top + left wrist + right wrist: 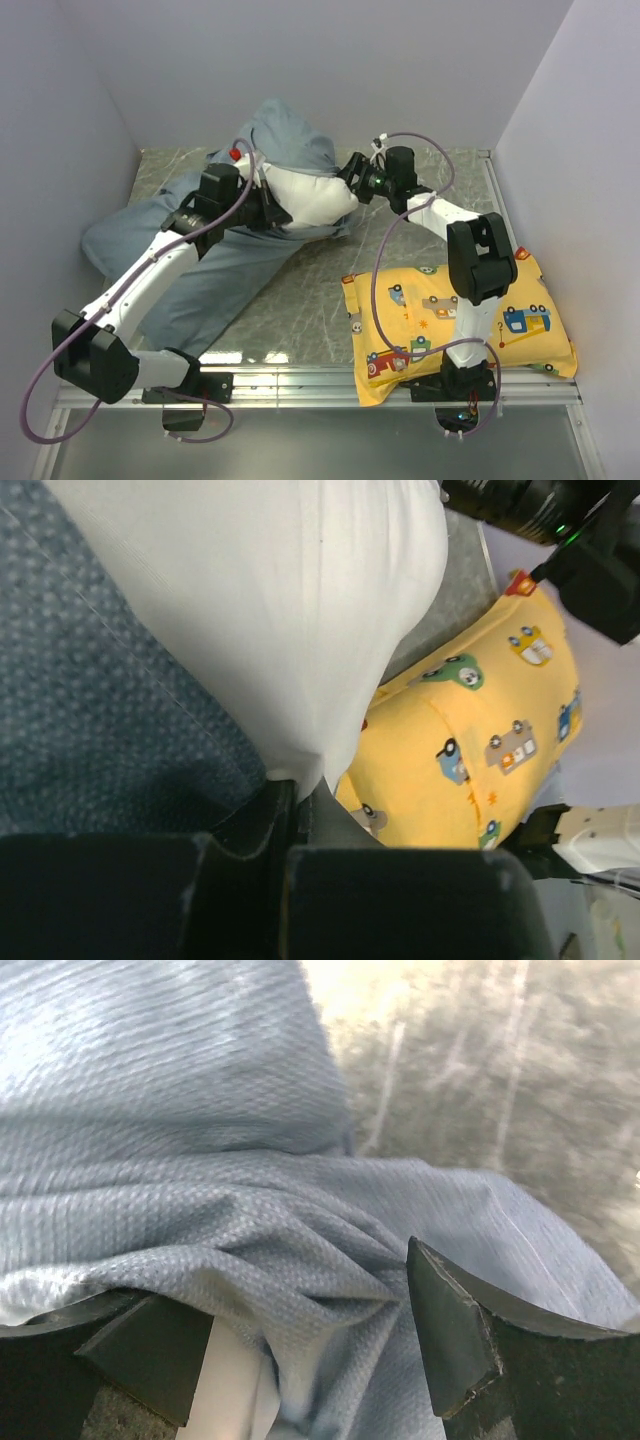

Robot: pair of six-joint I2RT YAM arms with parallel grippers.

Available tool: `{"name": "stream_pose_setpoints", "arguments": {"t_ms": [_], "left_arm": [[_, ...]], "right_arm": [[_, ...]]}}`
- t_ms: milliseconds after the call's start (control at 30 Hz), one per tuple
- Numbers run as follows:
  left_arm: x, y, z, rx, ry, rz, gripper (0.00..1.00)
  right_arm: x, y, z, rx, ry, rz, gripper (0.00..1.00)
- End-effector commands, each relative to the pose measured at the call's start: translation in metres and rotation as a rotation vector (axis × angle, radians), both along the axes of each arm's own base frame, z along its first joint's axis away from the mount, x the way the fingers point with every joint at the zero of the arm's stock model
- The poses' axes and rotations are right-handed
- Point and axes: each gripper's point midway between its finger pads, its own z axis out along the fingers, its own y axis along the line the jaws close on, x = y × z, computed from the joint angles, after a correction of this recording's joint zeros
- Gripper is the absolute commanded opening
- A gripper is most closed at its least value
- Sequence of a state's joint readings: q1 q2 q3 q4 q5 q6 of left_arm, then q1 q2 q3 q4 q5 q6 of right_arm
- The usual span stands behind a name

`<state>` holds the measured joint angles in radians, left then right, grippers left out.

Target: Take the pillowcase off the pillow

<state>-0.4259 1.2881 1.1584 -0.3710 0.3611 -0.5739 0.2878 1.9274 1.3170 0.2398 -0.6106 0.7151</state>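
Observation:
The blue-grey pillowcase point(220, 270) lies crumpled across the left and back of the table, still covering the far part of the white pillow point(310, 195), whose bare end bulges out toward the right. My left gripper point(272, 213) is shut on the pillow's lower white corner point(295, 775), with pillowcase cloth point(100, 700) beside it on the left. My right gripper point(352, 175) is open at the pillow's right end. In the right wrist view its fingers point(450, 1330) straddle a bunched fold of the pillowcase point(300, 1290), and a strip of white pillow point(230, 1390) shows below the fold.
A yellow pillow with cartoon vehicles point(460, 310) lies at the front right under my right arm, also in the left wrist view point(470, 730). The grey marbled table point(310, 290) is walled on three sides, with a metal rail point(300, 385) along the near edge.

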Motion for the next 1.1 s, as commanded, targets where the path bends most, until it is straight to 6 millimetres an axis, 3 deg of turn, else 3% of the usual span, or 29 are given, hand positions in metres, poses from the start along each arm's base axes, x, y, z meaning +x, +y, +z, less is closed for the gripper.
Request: {"name": "stream_pose_setpoints", "arguments": {"t_ms": [0,67,100,200,367,433,533,600,633,767,967,1033,1067], "left_arm": [[-0.019,-0.015,-0.022,0.057,0.036,-0.066,0.00],[-0.007,0.001,-0.039,0.133,0.053,0.039,0.00],[-0.004,0.003,-0.045,0.145,0.071,0.067,0.00],[0.001,0.005,-0.057,0.162,0.080,0.088,0.00],[0.008,0.008,-0.072,0.208,0.098,0.107,0.00],[0.012,0.009,-0.075,0.217,0.101,0.121,0.00],[0.015,0.006,-0.072,0.212,0.096,0.114,0.00],[0.016,0.004,-0.070,0.209,0.092,0.107,0.00],[0.016,0.004,-0.068,0.208,0.088,0.105,0.00],[0.013,0.001,-0.064,0.205,0.082,0.078,0.00],[0.001,-0.006,-0.057,0.224,0.063,0.016,0.00],[-0.004,-0.010,-0.055,0.235,0.054,-0.012,0.00],[-0.010,-0.012,-0.055,0.250,0.050,-0.043,0.00]], "right_arm": [[0.019,-0.009,0.032,-0.009,-0.082,-0.050,0.80],[0.024,-0.021,0.037,-0.075,-0.115,-0.103,0.80],[0.020,-0.026,0.031,-0.113,-0.081,-0.109,0.80],[0.019,-0.047,0.034,-0.197,-0.102,-0.178,0.80],[0.008,-0.062,0.059,-0.247,-0.186,-0.196,0.81],[-0.001,-0.053,0.075,-0.232,-0.243,-0.156,0.81],[-0.013,-0.033,0.080,-0.295,-0.309,-0.087,0.81],[-0.019,-0.026,0.077,-0.388,-0.346,-0.049,0.82],[-0.029,-0.008,0.073,-0.417,-0.359,-0.005,0.82],[-0.036,0.018,0.056,-0.579,-0.421,0.065,0.85],[-0.013,0.025,0.034,-0.636,-0.376,0.024,0.84],[0.005,0.022,0.033,-0.657,-0.355,-0.034,0.77],[0.016,0.008,0.029,-0.687,-0.305,-0.096,0.72]]}}
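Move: The grey-blue pillowcase's edge, draped over the white pillow, is about 5 cm left of the open right hand, 2 cm back and 3 cm lower. The white pillow's middle lies some 10 cm left of that hand, 4 cm back and 6 cm below; the yellow pillow roughly 30 cm back, 26 cm right and 12 cm down. From the left hand, already pinching the white pillow, that edge is about 8 cm ahead, 10 cm right, 10 cm lower. The white pillow stays pinched in the shut left fingers and is lowered about 7 cm. Around the pillowcase's edge the right hand, fingers wide open, dips and draws right, rises some 9 cm, swings left and slightly back over the white pillow, then sinks towards the edge, its wrist rolling and the fingertips tipping farther down; no grip has formed. ##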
